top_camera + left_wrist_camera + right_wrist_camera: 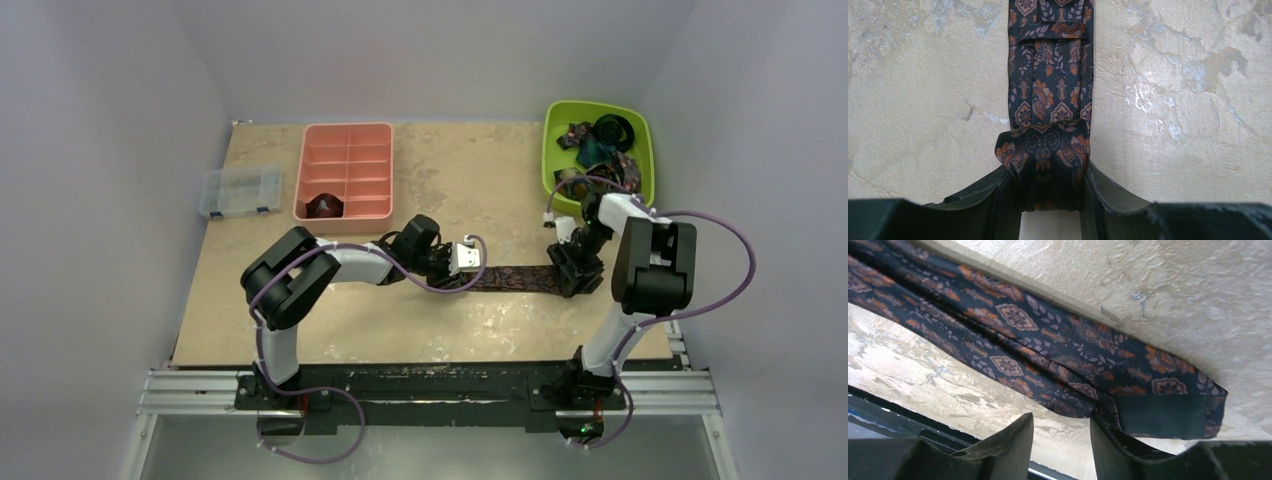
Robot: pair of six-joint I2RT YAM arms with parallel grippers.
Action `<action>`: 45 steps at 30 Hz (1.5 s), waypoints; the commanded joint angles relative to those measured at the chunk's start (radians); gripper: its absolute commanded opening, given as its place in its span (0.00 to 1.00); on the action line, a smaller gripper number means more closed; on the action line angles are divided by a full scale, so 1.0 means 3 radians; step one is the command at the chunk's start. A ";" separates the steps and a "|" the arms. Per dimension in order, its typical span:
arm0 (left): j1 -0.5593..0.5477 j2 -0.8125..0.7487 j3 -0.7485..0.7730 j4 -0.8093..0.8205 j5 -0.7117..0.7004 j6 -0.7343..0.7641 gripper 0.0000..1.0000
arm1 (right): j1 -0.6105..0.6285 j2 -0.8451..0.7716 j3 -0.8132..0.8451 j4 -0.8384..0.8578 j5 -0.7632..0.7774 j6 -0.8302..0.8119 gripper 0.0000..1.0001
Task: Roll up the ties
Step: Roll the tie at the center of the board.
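Observation:
One dark tie with an orange pattern point(515, 277) lies flat across the table between my two grippers. My left gripper point(1048, 187) is shut on the tie's rolled end point(1043, 155), a small coil squeezed between both fingers, while the flat strip point(1050, 65) runs straight away from it. My right gripper point(1062, 432) is open, and only bare table shows between its fingers. The tie's other end point(1158, 405) lies just beyond the right fingertip point(1105, 440), touching or overlapping it. More ties point(600, 145) sit piled in the green bin point(552, 165). A rolled tie point(325, 205) sits in the pink tray point(345, 165).
The pink compartment tray stands at the back left, with the coil in its near left cell. A clear plastic box point(238, 190) sits at the table's left edge. The green bin is at the back right, close behind my right arm point(650, 260).

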State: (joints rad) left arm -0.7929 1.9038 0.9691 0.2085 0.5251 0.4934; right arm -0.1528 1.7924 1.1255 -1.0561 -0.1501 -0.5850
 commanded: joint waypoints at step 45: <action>0.0040 0.0265 -0.0070 -0.0562 -0.0215 0.0028 0.14 | -0.0066 -0.0040 0.0027 0.0405 0.0439 0.0165 0.00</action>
State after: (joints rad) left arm -0.7872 1.9118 0.9802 0.1974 0.5377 0.4900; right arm -0.1608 1.7885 1.1683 -0.9974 -0.1036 -0.5236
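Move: The tie's near edge by its broad tip lies almost under the right hand, about 1 cm ahead, 1 cm to its right and 1 cm down; the dark lining patch is some 2 cm ahead and 4 cm right. The rolled part in the left fingers is roughly 27 cm to the right hand's left and 2 cm farther out. From the left hand, that near edge is some 28 cm right and 1 cm back. At the tie's near edge, beside the lining patch, the right hand dips just under 1 cm and shuts its half-open fingers fully, easing right. Closed, it sweeps forward over the tie about 4 cm while rising 3 cm, fingertips swinging slightly outward, then comes back and down some 2 cm towards the cloth. The left hand stays put, still pinching the roll. ##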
